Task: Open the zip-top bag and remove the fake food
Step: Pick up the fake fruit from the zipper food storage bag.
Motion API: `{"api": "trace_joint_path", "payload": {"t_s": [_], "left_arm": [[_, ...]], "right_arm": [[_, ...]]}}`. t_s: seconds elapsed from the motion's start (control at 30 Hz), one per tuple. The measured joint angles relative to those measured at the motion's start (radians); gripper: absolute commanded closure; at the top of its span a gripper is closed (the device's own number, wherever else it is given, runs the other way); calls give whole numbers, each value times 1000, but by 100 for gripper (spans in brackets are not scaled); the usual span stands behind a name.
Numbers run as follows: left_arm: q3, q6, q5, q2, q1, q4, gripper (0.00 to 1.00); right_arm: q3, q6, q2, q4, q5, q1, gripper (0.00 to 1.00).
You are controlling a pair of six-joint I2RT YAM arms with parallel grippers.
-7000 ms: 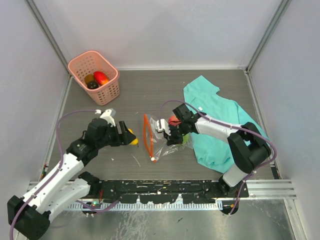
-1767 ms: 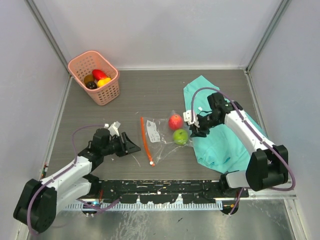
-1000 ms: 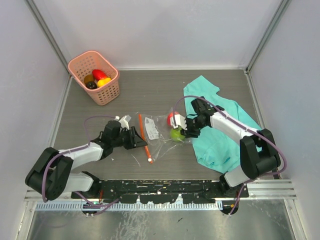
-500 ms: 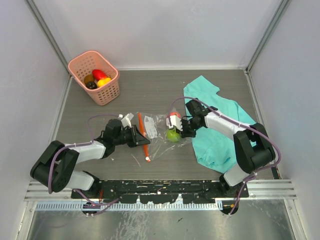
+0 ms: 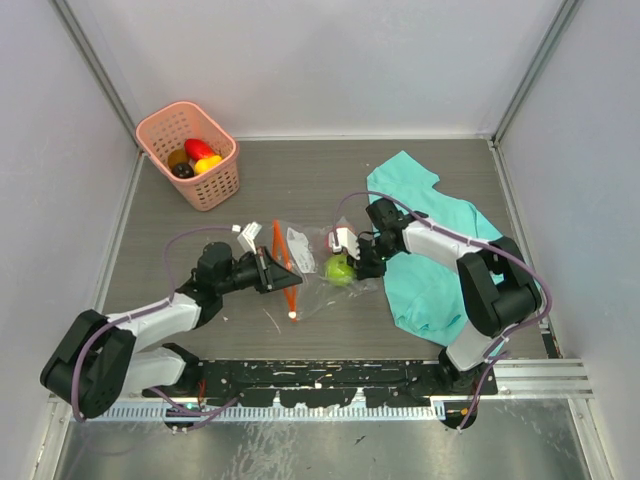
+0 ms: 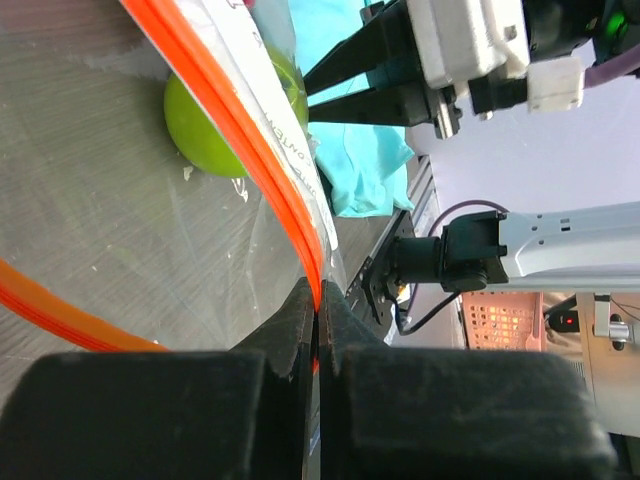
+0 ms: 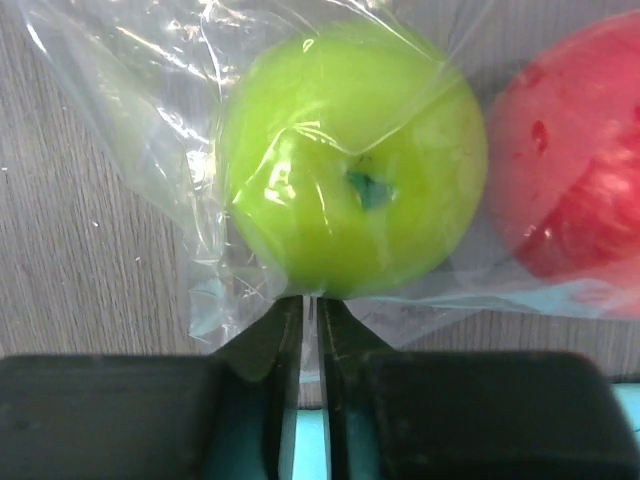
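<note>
The clear zip-top bag (image 5: 308,282) lies mid-table, and its red-orange zip strip (image 5: 284,268) is raised at the left end. My left gripper (image 5: 272,272) is shut on that strip (image 6: 250,150), which runs out from between its closed tips (image 6: 317,300). Inside the bag sit two pieces of fake food, a green apple (image 5: 338,268) (image 7: 355,160) and a red fruit (image 7: 570,180). My right gripper (image 5: 362,262) is at the bag's right side. Its jaws (image 7: 310,305) are pinched on the thin plastic just under the green apple.
A pink basket (image 5: 215,186) holding red, yellow and dark fruits stands at the back left. A teal cloth (image 5: 440,250) lies under and to the right of the right arm. The white slider (image 5: 291,316) rests at the strip's near end.
Both grippers have closed, the left on the zip strip, the right on the bag's plastic by the apple. The strip's end has lifted, and the bag and fruits have shifted a little left.
</note>
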Motion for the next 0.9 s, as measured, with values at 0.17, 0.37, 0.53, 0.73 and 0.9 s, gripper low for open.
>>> {"api": "trace_joint_path", "payload": {"t_s": [0.17, 0.37, 0.53, 0.73, 0.9], "left_arm": [[-35, -1, 2, -45, 0, -19, 100], [-52, 1, 0, -147, -4, -105, 100], [-52, 9, -2, -214, -5, -171, 100], [-52, 23, -11, -246, -6, -232, 100], [-52, 30, -12, -241, -9, -249, 100]], "right_arm": [[13, -55, -35, -54, -37, -32, 56], [-21, -161, -229, -81, -113, -85, 33], [-74, -229, -298, -45, -193, -67, 28], [-60, -343, -232, -60, -237, -53, 29], [20, -420, -146, -89, -230, -15, 34]]}}
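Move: Just right of the green apple, low over the table, sit the right hand's nearly closed tips; through the film, the apple's middle is about 4 cm to their left, 1 cm ahead and about level. The red tomato lies some 7 cm ahead and 5 cm left of that hand. From the left hand, which is pinching the orange zip edge, the apple is roughly 10 cm right, 3 cm ahead and 7 cm down. Backing off the apple's right side, the right hand lifts nearly 8 cm while its fingers spread wide, then draws back a little and sinks about 1.5 cm. It ends swinging some 3 cm left, turning about 20 degrees counter-clockwise, tips tilted farther up towards the left. The left hand keeps its pinch on the zip edge and pulls it back about 3 cm and left 2 cm, away from the apple. ##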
